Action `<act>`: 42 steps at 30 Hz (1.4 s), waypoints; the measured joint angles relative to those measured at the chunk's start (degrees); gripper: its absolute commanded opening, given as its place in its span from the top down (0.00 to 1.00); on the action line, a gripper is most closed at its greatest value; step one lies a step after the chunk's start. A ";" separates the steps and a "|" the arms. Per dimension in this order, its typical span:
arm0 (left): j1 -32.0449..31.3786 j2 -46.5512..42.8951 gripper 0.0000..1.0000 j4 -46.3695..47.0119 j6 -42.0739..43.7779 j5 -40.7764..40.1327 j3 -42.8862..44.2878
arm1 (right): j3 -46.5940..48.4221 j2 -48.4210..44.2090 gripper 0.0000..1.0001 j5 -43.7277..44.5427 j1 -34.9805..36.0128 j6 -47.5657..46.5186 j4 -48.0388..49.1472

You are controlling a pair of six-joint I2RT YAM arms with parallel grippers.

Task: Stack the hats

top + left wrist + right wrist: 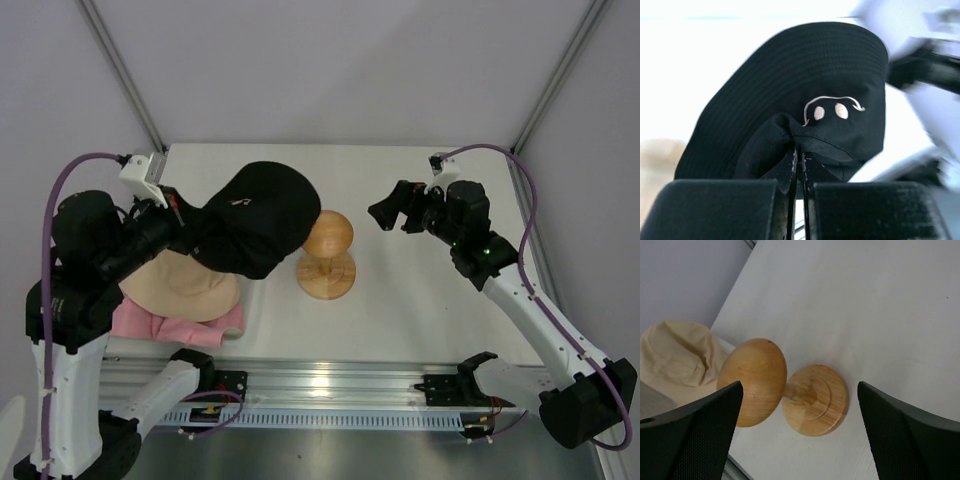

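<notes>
My left gripper (pixel 800 150) is shut on a pinched fold of the black hat (pixel 805 80), which has a small white embroidered mark. From above, the black hat (pixel 258 218) hangs off the table, just left of the wooden stand, with the left gripper (pixel 188 232) at its left side. Partly under it, a beige hat (pixel 185 287) lies on a pink hat (pixel 180 326) at the table's left front. The beige hat (pixel 677 355) also shows in the right wrist view. My right gripper (pixel 385 212) hovers open and empty to the right of the stand.
A round-topped wooden stand (pixel 326 256) stands mid-table; in the right wrist view its knob (pixel 752 380) and base (pixel 815 399) sit between the open fingers (pixel 700 435). A metal rail (pixel 330 385) runs along the near edge.
</notes>
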 measured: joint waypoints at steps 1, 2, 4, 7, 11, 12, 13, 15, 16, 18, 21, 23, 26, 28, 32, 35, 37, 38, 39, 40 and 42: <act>-1.31 0.85 0.99 0.31 0.24 2.16 1.97 | 0.02 -0.24 0.01 -0.50 0.00 0.35 0.57; -3.15 1.90 0.99 0.79 0.33 4.70 4.42 | 0.09 -0.59 0.00 -0.94 0.04 0.59 1.20; -5.77 3.91 0.99 1.57 0.31 8.46 7.82 | 0.55 -1.42 0.01 -1.51 0.07 0.85 1.92; -7.78 6.62 0.99 3.85 -0.07 13.09 9.31 | 1.38 -3.15 0.00 -2.47 0.04 0.81 3.30; -10.32 11.28 0.99 5.51 -0.92 14.91 8.94 | 1.51 -6.73 0.01 -2.73 0.07 -0.02 3.91; -10.91 12.28 0.99 6.16 -1.11 14.91 8.50 | 1.51 -7.91 0.00 -2.38 0.07 -0.52 3.74; -11.39 13.51 0.99 6.95 -1.25 14.88 7.91 | 1.53 -9.05 0.00 -1.53 0.07 -0.96 3.43; -11.85 15.91 0.99 7.89 -1.27 14.78 6.99 | 1.51 -11.43 0.01 0.39 0.09 -1.49 2.73; -12.20 17.57 0.99 8.22 -1.27 14.45 6.75 | 1.51 -12.57 0.00 1.25 0.09 -1.77 2.47; -12.96 19.89 0.99 8.63 -1.20 13.35 6.75 | 1.51 -14.27 0.01 2.29 0.07 -1.75 2.05; -14.84 22.58 0.99 9.01 -0.83 11.50 6.86 | 1.51 -15.82 0.00 2.60 0.11 -1.03 2.03; -16.70 23.98 0.99 9.05 -0.59 10.05 7.37 | 1.31 -16.17 0.00 2.64 0.11 0.00 2.08; -21.42 27.15 0.99 9.05 0.79 6.38 9.60 | -0.13 -16.41 0.01 3.10 0.11 2.64 2.08; -24.68 29.57 0.99 9.49 1.81 2.97 10.71 | -0.90 -16.24 0.00 4.17 0.11 4.66 0.98; -29.05 34.67 0.99 9.84 2.73 -3.80 10.84 | -2.05 -16.15 0.00 5.01 0.11 10.05 -1.42; -30.49 38.14 1.00 9.75 3.30 -8.83 10.84 | -2.75 -16.15 0.00 5.27 0.11 14.69 -3.19; -31.06 39.45 0.99 9.62 3.76 -11.89 10.84 | -3.39 -16.15 0.00 5.60 0.11 18.01 -4.46; -31.32 40.02 0.99 9.57 3.87 -13.51 10.84 | -4.09 -16.15 0.00 5.66 0.09 19.76 -4.55; -31.67 40.44 0.99 9.60 4.00 -14.99 10.88 | -4.90 -16.15 0.00 5.60 0.11 21.18 -4.50; -32.04 40.87 0.99 9.44 4.17 -16.33 11.04 | -5.62 -16.09 0.01 5.38 0.11 22.16 -4.48; -32.63 41.70 0.99 9.33 4.24 -18.80 11.37 | -7.61 -15.80 0.00 4.79 0.11 24.00 -4.63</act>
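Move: The left hand already holds the black hat; the round head of the wooden hat stand lies about 11 cm ahead of this hand, 21 cm to its right and 25 cm below. Some 37 cm down, the beige hat lies 14 cm left and 2 cm ahead, the pink hat 12 cm left and 9 cm back. From the open right hand, the black hat is about 20 cm left, 7 cm back and 8 cm higher; the stand's head is 11 cm left, level fore-and-aft, 12 cm below. Rightward by about 20 cm, the left hand carries the pinched black hat to the wooden stand, first rising while it swings clockwise, then reaching forward and sinking over the head, its left side tilting up. The right hand, fingers wide open, lifts some 11 cm while drawing back, then comes down again beside the brim, rolling its left side up. ##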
